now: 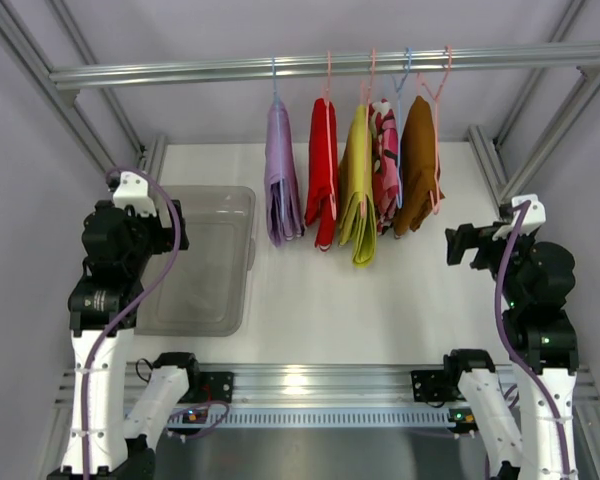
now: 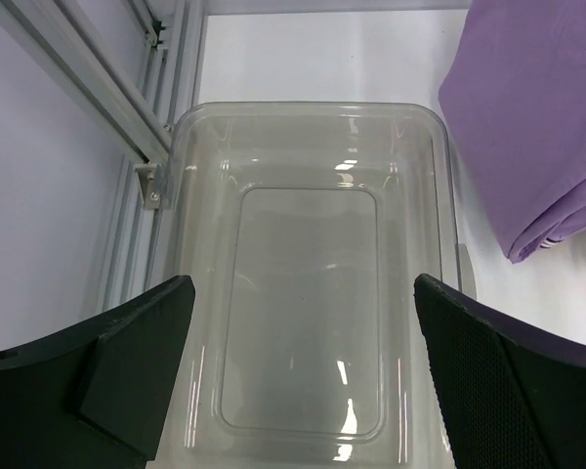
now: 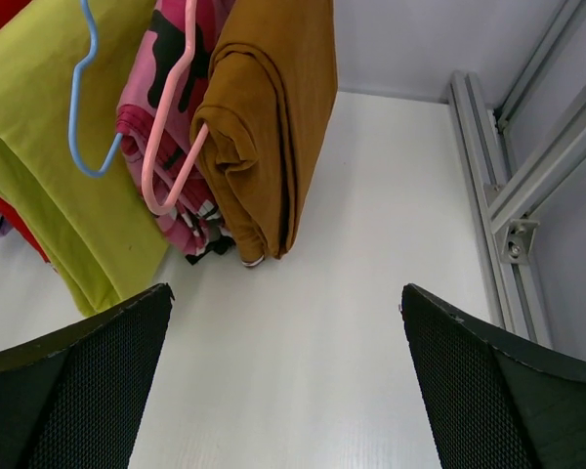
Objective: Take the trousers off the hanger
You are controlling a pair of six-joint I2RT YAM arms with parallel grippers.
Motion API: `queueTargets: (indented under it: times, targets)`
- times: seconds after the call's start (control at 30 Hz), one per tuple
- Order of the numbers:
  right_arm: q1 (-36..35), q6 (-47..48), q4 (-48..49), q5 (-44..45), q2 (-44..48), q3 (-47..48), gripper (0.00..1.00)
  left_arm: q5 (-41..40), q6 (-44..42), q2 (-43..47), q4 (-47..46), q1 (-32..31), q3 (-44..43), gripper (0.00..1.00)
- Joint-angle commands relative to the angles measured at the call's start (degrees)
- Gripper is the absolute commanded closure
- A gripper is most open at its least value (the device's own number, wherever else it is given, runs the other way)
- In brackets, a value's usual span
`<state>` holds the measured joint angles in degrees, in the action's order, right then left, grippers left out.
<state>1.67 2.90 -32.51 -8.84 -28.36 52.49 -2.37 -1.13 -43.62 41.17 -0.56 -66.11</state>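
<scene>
Several folded trousers hang on hangers from a metal rail (image 1: 310, 66): lilac (image 1: 281, 190), red (image 1: 322, 180), yellow-green (image 1: 358, 190), pink patterned (image 1: 386, 165) and brown (image 1: 417, 165). The right wrist view shows the brown pair (image 3: 273, 127), the pink pair (image 3: 166, 107) on a blue hanger (image 3: 171, 147), and the yellow-green pair (image 3: 59, 195) by that hanger (image 3: 78, 107). The lilac pair shows in the left wrist view (image 2: 537, 127). My left gripper (image 2: 303, 362) is open and empty above a clear tub. My right gripper (image 3: 283, 381) is open and empty, short of the brown pair.
A clear plastic tub (image 1: 205, 260) lies on the white table at the left, below my left gripper; its rim shows in the left wrist view (image 2: 303, 109). Aluminium frame rails (image 1: 490, 160) run along both sides and the near edge.
</scene>
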Motion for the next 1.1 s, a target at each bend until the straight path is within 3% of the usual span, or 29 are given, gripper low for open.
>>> queueTargets:
  times: [0.0,0.17,0.23,0.3,0.33,0.37,0.4,0.5,0.7,0.83,1.07]
  targets:
    - [0.96,-0.52,-0.97,-1.27,-0.56,0.77,0.01,1.56,0.95,-0.24,-0.56,-0.06,-1.57,0.01]
    - [0.96,-1.75,-2.11,-2.23,-0.38,0.77,0.0,15.79,7.25,-2.42,-1.44,-0.06,-2.53,0.01]
    - [0.96,-2.02,-2.38,-3.37,-0.38,0.86,0.0,26.67,10.95,-4.1,-2.75,-0.14,-2.8,0.01]
    - [0.96,-2.45,-2.56,-4.95,-0.56,0.77,0.0,36.68,18.48,-6.13,-11.16,-0.06,-0.18,0.01]
    - [0.96,-2.46,-2.56,-5.22,-0.82,0.86,0.0,46.83,22.18,-6.65,-16.16,-0.06,1.66,0.02]
    - [1.05,-2.46,-2.64,-5.74,-0.99,1.03,0.01,50.41,27.09,-7.79,-30.48,-0.06,4.03,0.02]
    - [0.97,-2.54,-2.99,-5.92,-1.17,1.12,0.01,52.54,38.02,-8.58,-38.36,-0.14,8.84,0.02]
    - [0.96,-2.46,-3.08,-6.01,-1.79,1.74,0.0,54.05,51.99,-14.29,-60.34,-0.67,11.96,0.03]
    - [0.96,-2.46,-2.65,-6.54,-3.37,3.06,0.0,53.0,61.58,-25.81,-81.1,-4.71,9.07,0.1]
    - [0.96,-1.93,-1.85,-6.37,-4.6,2.8,0.01,53.96,65.55,-31.0,-89.05,-8.75,6.87,0.18]
    - [0.96,-1.75,-1.41,-6.36,-5.13,2.44,0.01,52.82,67.03,-35.75,-91.52,-11.22,3.79,0.22]
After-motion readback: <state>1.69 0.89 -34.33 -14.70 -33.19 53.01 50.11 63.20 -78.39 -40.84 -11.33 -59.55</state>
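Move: The purple trousers hang with their middle about 16 cm ahead of my left hand, 24 cm to its right and some 5 cm below it. The red trousers are about 7 cm farther right, level with them. The grey tray lies some 30 cm below my left hand, its middle about 4 cm ahead and 2 cm to the right. From my right hand, the purple trousers are about 19 cm ahead, 35 cm to the left and 4 cm lower. I sweep my left hand some 23 cm right to the purple trousers and their blue hanger, adding about 8 cm forward midway and climbing late. The wrist swings clockwise and rolls its left side down, turning my fingers from forward to mostly right, while they narrow by about a fifth. My open right hand eases slightly down and left. ##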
